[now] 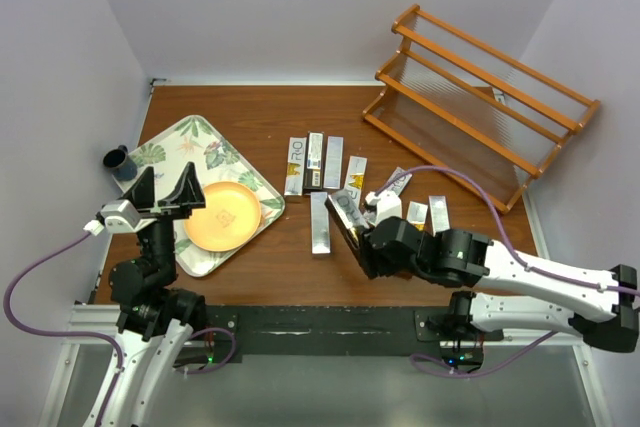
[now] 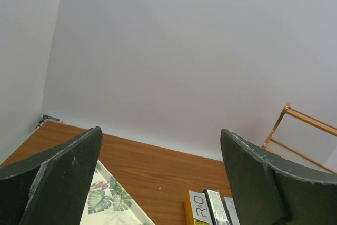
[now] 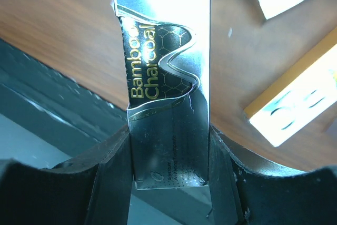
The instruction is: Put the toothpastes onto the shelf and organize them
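Note:
My right gripper (image 3: 169, 167) is shut on the end of a silver toothpaste carton (image 3: 167, 72) lettered "Bamboo Charcoal", which lies flat against both pads. In the top view that gripper (image 1: 356, 237) sits near the table's front middle, and the held carton (image 1: 343, 213) points up and left. Several more toothpastes lie on the brown table: three side by side (image 1: 314, 161), one alone (image 1: 320, 223), others to the right (image 1: 438, 213). The orange-brown shelf (image 1: 490, 97) stands at the back right with no carton showing on it. My left gripper (image 1: 165, 190) hangs open, holding nothing, over the tray.
A leaf-patterned tray (image 1: 160, 147) at the left carries an orange plate (image 1: 222, 215). A dark cup (image 1: 120, 162) stands by the left wall. White walls close in the table on three sides. The left wrist view catches the tray corner (image 2: 110, 198), carton ends (image 2: 197, 209) and shelf edge (image 2: 300, 130).

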Robot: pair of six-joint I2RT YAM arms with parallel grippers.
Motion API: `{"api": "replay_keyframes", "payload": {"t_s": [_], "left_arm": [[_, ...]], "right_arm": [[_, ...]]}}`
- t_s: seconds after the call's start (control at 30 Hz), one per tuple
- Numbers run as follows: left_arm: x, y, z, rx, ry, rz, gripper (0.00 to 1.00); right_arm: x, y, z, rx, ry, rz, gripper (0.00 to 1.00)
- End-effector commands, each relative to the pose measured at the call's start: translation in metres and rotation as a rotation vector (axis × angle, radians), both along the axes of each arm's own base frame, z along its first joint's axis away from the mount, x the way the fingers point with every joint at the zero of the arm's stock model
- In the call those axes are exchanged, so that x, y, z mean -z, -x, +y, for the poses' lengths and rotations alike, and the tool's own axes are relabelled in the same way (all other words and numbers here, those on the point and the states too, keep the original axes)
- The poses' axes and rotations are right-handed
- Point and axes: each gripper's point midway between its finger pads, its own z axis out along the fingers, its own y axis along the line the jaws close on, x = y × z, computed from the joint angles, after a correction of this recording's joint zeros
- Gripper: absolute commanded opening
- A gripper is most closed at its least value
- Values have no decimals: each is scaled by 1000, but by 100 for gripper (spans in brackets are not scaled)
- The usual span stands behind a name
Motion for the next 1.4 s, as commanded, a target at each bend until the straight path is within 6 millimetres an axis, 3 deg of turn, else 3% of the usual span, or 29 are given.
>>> {"api": "replay_keyframes", "payload": {"t_s": [0.0, 0.03, 0.07, 0.23, 0.37, 0.4, 0.47, 0.5, 0.57, 0.6, 0.83, 0.93, 1.07, 1.37], "left_arm": [[-15, 7, 0, 16, 28, -46, 100], [-15, 7, -1, 18, 28, -45, 100], [-15, 7, 0, 18, 28, -46, 100], [-16, 9, 0, 16, 31, -51, 100], [-15, 9, 0, 18, 34, -50, 100], [-15, 10, 0, 18, 34, -50, 100], [-16, 11, 1, 18, 36, -57, 100], [-17, 12, 1, 18, 38, -58, 100], [-17, 13, 2, 12, 43, -60, 100], [-17, 14, 2, 13, 43, -59, 100], [-18, 17, 3, 16, 53, -67, 100], [-19, 19, 3, 20, 57, -73, 100], [-21, 23, 3, 23, 63, -85, 100], [-21, 23, -1, 46, 68, -82, 100]], "right_arm": [[-50, -34, 6, 47, 34, -161, 27], [-47, -41, 9, 42, 87, -166, 27], [-57, -50, 11, 63, 75, -174, 27], [-68, -97, 23, 122, 23, -205, 22], [-66, -141, 12, 219, 30, -192, 21], [-57, -152, 10, 240, 62, -176, 21], [-61, -173, 3, 305, 63, -189, 20], [-50, -185, 2, 344, 93, -182, 20], [-48, -208, -5, 409, 98, -173, 20], [-32, -218, -5, 432, 126, -140, 20], [-3, -286, -21, 647, 108, -94, 21], [4, -302, -25, 710, 104, -99, 20], [15, -322, -45, 815, 127, -109, 20], [11, -358, -65, 1006, 97, -175, 20]]}}
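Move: The right hand already holds a black-and-silver toothpaste, lifted clear of the table; the shelf's lower left end lies about 46 cm ahead, 10 cm right and 8 cm below. On the table, some 13 cm below the hand, the yellow-edged box is 23 cm ahead and 1 cm left, and the slanted silver box 20 cm ahead and 8 cm right. From the idle left hand, that shelf end is roughly 36 cm ahead, 56 cm right and 27 cm lower. Still pinching its toothpaste, the right hand goes forward about 32 cm towards the shelf, turning 50 degrees clockwise. ##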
